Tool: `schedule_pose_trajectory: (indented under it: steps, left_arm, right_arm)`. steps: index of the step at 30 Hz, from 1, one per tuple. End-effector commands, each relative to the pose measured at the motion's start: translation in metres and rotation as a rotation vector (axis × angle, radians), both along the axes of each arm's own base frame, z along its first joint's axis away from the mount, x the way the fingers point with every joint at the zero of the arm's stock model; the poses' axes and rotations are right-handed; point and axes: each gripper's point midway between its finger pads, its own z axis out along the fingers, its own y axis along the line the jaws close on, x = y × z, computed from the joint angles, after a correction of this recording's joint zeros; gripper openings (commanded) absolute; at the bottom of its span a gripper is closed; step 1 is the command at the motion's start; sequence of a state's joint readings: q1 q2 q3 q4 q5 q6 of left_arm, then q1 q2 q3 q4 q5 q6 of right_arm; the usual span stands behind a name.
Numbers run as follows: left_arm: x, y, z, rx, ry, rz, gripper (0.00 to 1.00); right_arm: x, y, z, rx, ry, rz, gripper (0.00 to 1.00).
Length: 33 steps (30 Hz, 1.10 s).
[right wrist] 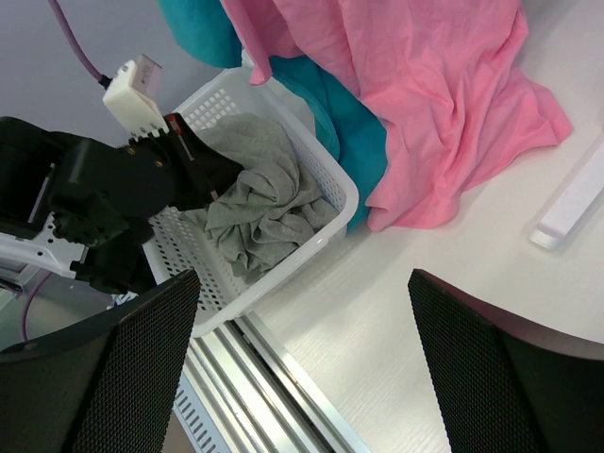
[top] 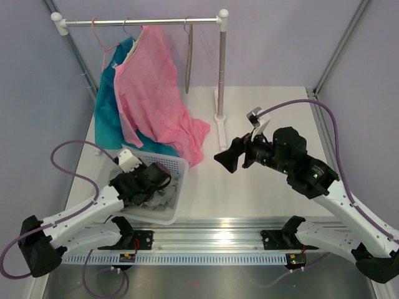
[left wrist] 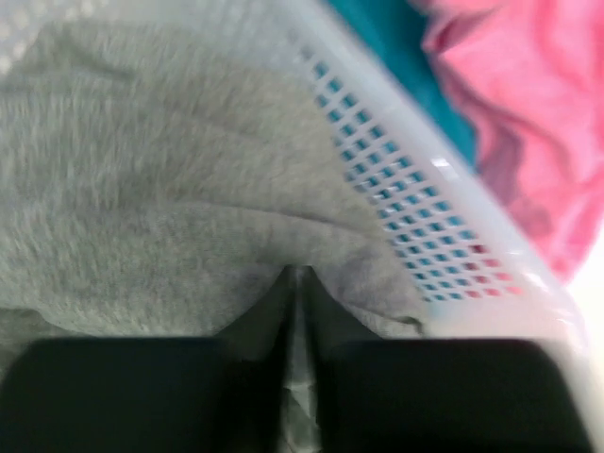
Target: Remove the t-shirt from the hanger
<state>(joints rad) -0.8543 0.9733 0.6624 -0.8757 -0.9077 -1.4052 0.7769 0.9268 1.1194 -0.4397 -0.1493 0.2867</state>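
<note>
The grey t-shirt [top: 161, 195] lies crumpled in a white basket [top: 179, 167] at the near left, off the hanger. It also shows in the left wrist view [left wrist: 170, 179] and the right wrist view [right wrist: 269, 203]. My left gripper [top: 159, 183] is down in the basket, shut on a fold of the t-shirt [left wrist: 298, 283]. The thin greyish-brown hanger [top: 188, 62] hangs bare on the rail, seen edge-on. My right gripper [top: 225, 160] is open and empty above the table's middle, its fingers [right wrist: 142, 349] wide apart and facing the basket [right wrist: 342, 193].
A pink garment [top: 156, 87] and a teal-blue garment [top: 109, 115] hang on the rail [top: 143, 22] and drape to the table behind the basket. A pink wire hanger [top: 100, 40] hangs at the left. The rack's white post [top: 222, 68] stands mid-table.
</note>
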Motion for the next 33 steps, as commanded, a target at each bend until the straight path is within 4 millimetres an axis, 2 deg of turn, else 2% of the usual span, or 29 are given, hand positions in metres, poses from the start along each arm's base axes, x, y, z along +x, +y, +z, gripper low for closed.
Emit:
schedule_pose_trajectory:
  steps: [1,2,3,4,6,7,8,10,11,12,13,16,18,20,27,33]
  left_arm:
    - [0.013,-0.004,0.062,-0.103,-0.154,0.006,0.39]
    - [0.011,-0.002,0.086,-0.116,-0.195,-0.033,0.68]
    - [0.01,-0.001,0.098,-0.115,-0.215,-0.053,0.94]
    - [0.009,0.002,0.109,-0.119,-0.239,-0.062,0.99]
    - [0.005,0.006,0.134,-0.093,-0.283,-0.139,0.99]
    - [0.011,-0.005,0.154,-0.118,-0.344,-0.205,0.99]
    - [0.008,-0.021,0.157,-0.017,-0.32,-0.407,0.99]
    - [0.006,-0.039,0.184,-0.043,-0.417,-0.548,0.99]
    - [0.003,-0.046,0.189,-0.009,-0.437,-0.625,0.99]
    - [-0.003,-0.063,0.191,-0.036,-0.456,-0.732,0.99]
    - [-0.005,-0.072,0.202,-0.062,-0.51,-0.777,0.99]
    - [-0.01,-0.093,0.208,-0.073,-0.553,-0.902,0.99]
    - [-0.015,-0.106,0.211,-0.08,-0.573,-0.981,0.99]
    - [-0.018,-0.113,0.213,-0.085,-0.596,-1.026,0.99]
    - [-0.034,-0.13,0.226,-0.117,-0.699,-1.158,0.99]
    - [-0.043,-0.139,0.221,-0.137,-0.702,-1.231,0.99]
  right_arm:
    - [-0.002,-0.004,0.012,0.019,-0.037,-0.008,0.99]
    - [-0.003,-0.004,0.01,0.014,-0.029,-0.008,0.99]
    - [-0.002,-0.005,0.007,0.01,-0.024,-0.012,1.0]
    - [-0.001,-0.007,0.006,0.01,-0.02,-0.028,1.0]
    - [0.004,-0.012,0.001,0.006,-0.004,-0.079,0.99]
    - [0.013,-0.021,0.002,0.016,0.01,-0.168,0.99]
    - [0.019,-0.029,-0.003,0.001,0.031,-0.23,0.99]
    - [0.03,-0.048,0.003,0.012,0.039,-0.37,1.0]
    - [0.031,-0.055,0.001,0.006,0.049,-0.409,0.99]
    - [0.033,-0.062,0.0,0.011,0.053,-0.453,0.99]
    - [0.036,-0.075,0.004,0.037,0.053,-0.533,1.0]
    - [0.034,-0.093,0.002,0.051,0.039,-0.6,1.0]
    - [0.027,-0.086,-0.003,0.042,0.026,-0.529,0.99]
    - [0.02,-0.089,-0.004,0.041,0.021,-0.507,1.0]
    - [0.014,-0.099,-0.013,0.033,0.026,-0.528,1.0]
    - [0.014,-0.1,-0.011,0.054,0.013,-0.53,1.0]
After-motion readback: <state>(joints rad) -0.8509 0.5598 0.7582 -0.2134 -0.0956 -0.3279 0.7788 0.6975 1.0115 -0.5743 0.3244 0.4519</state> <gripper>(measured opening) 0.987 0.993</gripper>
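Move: Just under the left hand's shut fingertips, some 3 cm down, lies the gray t-shirt; the basket holding it is centred about 2 cm to the left and 1 cm back. The pink shirt's hem lies roughly 18 cm ahead and 20 cm right, the teal hem about 16 cm ahead and 5 cm right. From the empty right hand the gray t-shirt is some 37 cm left, level fore-and-aft and 25 cm below. Lifting off the gray t-shirt, the left hand rises about 20 cm while its fingers spread wide, then also sweeps some 13 cm right, up over the basket, swinging clockwise about 65 degrees and levelling out of its downward tilt. The right hand, still open and empty, shifts 9 or 10 cm right, away from the basket, turning clockwise nearly 30 degrees. ##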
